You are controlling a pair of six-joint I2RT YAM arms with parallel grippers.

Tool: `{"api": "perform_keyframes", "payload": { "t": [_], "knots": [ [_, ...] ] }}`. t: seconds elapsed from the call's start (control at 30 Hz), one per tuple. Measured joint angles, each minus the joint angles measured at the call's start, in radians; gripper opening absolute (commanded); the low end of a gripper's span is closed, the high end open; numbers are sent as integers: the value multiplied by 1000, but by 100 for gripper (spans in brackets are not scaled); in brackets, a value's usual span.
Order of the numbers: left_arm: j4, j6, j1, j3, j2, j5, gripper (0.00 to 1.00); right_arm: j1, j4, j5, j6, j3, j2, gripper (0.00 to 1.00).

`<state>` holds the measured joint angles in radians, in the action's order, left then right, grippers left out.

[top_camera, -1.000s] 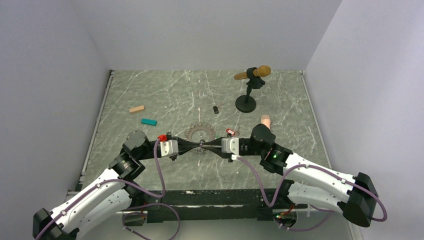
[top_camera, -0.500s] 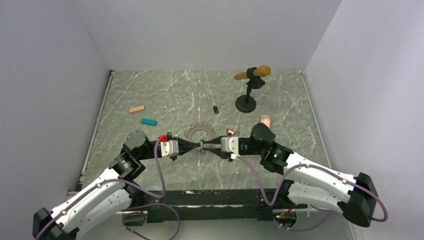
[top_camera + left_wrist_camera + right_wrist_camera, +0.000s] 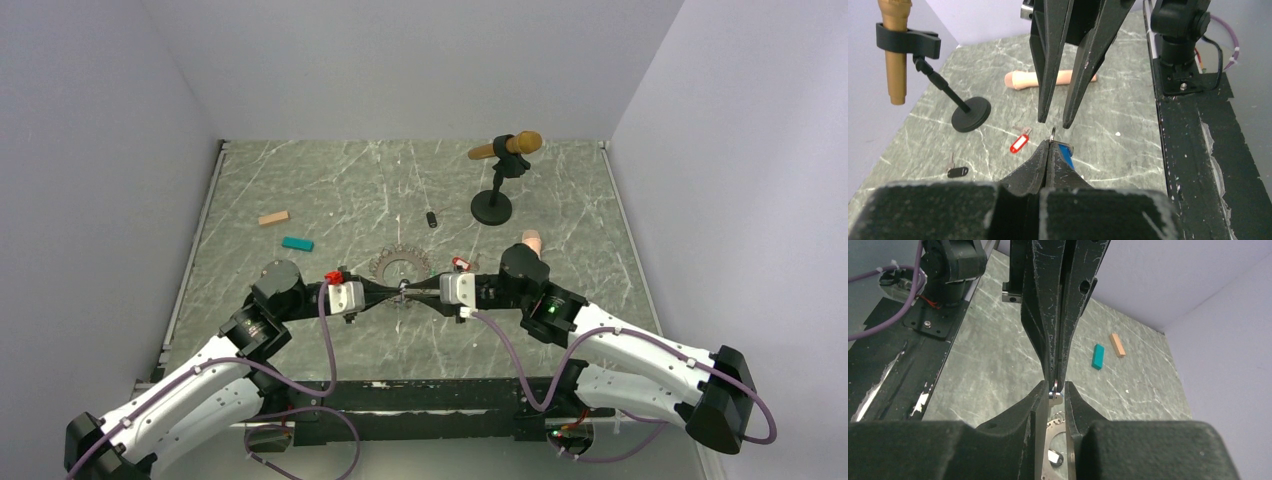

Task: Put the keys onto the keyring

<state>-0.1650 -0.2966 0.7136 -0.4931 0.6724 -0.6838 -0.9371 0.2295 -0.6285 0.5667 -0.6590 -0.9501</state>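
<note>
My two grippers meet tip to tip over the near middle of the table. The left gripper (image 3: 399, 290) (image 3: 1049, 141) is shut on the key with the blue tag (image 3: 1064, 153); its small metal ring (image 3: 1053, 132) pokes out past the tips. The right gripper (image 3: 408, 290) (image 3: 1053, 388) stands slightly open, its fingers (image 3: 1042, 100) straddling that metal end (image 3: 1054, 394). The keyring (image 3: 400, 263) (image 3: 1056, 436) lies on the table just below and behind the tips. A red-tagged key (image 3: 460, 263) (image 3: 1019, 143) lies loose beside it.
A gold microphone (image 3: 506, 147) sits on a black round-based stand (image 3: 491, 208) at the back right. A pink finger-shaped piece (image 3: 531, 240) lies by the right arm. A small black item (image 3: 431, 219), a teal block (image 3: 297, 243) and a wooden block (image 3: 273, 218) lie further back.
The left wrist has edged slightly to the right. The right jaws have widened and narrowed a little around the key's metal end. Both grippers stay tip to tip.
</note>
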Motion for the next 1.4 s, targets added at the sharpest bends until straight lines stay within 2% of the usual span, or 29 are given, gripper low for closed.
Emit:
{"api": "perform_keyframes", "payload": {
  "t": [0.3, 0.57, 0.83, 1.4],
  "knots": [
    [187, -94, 55, -81, 11, 167, 0, 0, -139, 19, 77, -74, -31, 22],
    [297, -136, 95, -108, 37, 282, 0, 0, -189, 27, 122, -90, -83, 22],
    [328, -137, 100, -113, 39, 309, 0, 0, -199, 36, 131, -111, -130, 25],
    [332, -136, 105, -113, 39, 308, 0, 0, -183, 44, 125, -111, -179, 24]
  ]
}}
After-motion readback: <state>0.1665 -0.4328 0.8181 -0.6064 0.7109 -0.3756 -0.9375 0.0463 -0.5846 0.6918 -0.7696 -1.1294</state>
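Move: The blue key tag hangs from a small metal ring in the left fingertips, the ring about 1 cm to the right of the left hand point. From the right hand, whose parted fingers face it, that ring is about 2 cm to the left and 1 cm below. Roughly 21 cm lower, from the left hand, the big looped ring lies some 13 cm ahead and level sideways, and the red key tag about 15 cm ahead and 12 cm to the right. The left fingers stay shut on the blue tag's metal ring and carry it down about 3 cm and forward 2, tipping down and swinging forward 10 to 15 degrees. The right hand follows, down some 5 cm, forward and a little left, tilting tip-down about 12 degrees, its fingers kept slightly parted as they come level with the ring's lower fittings; whether they touch can't be seen. ##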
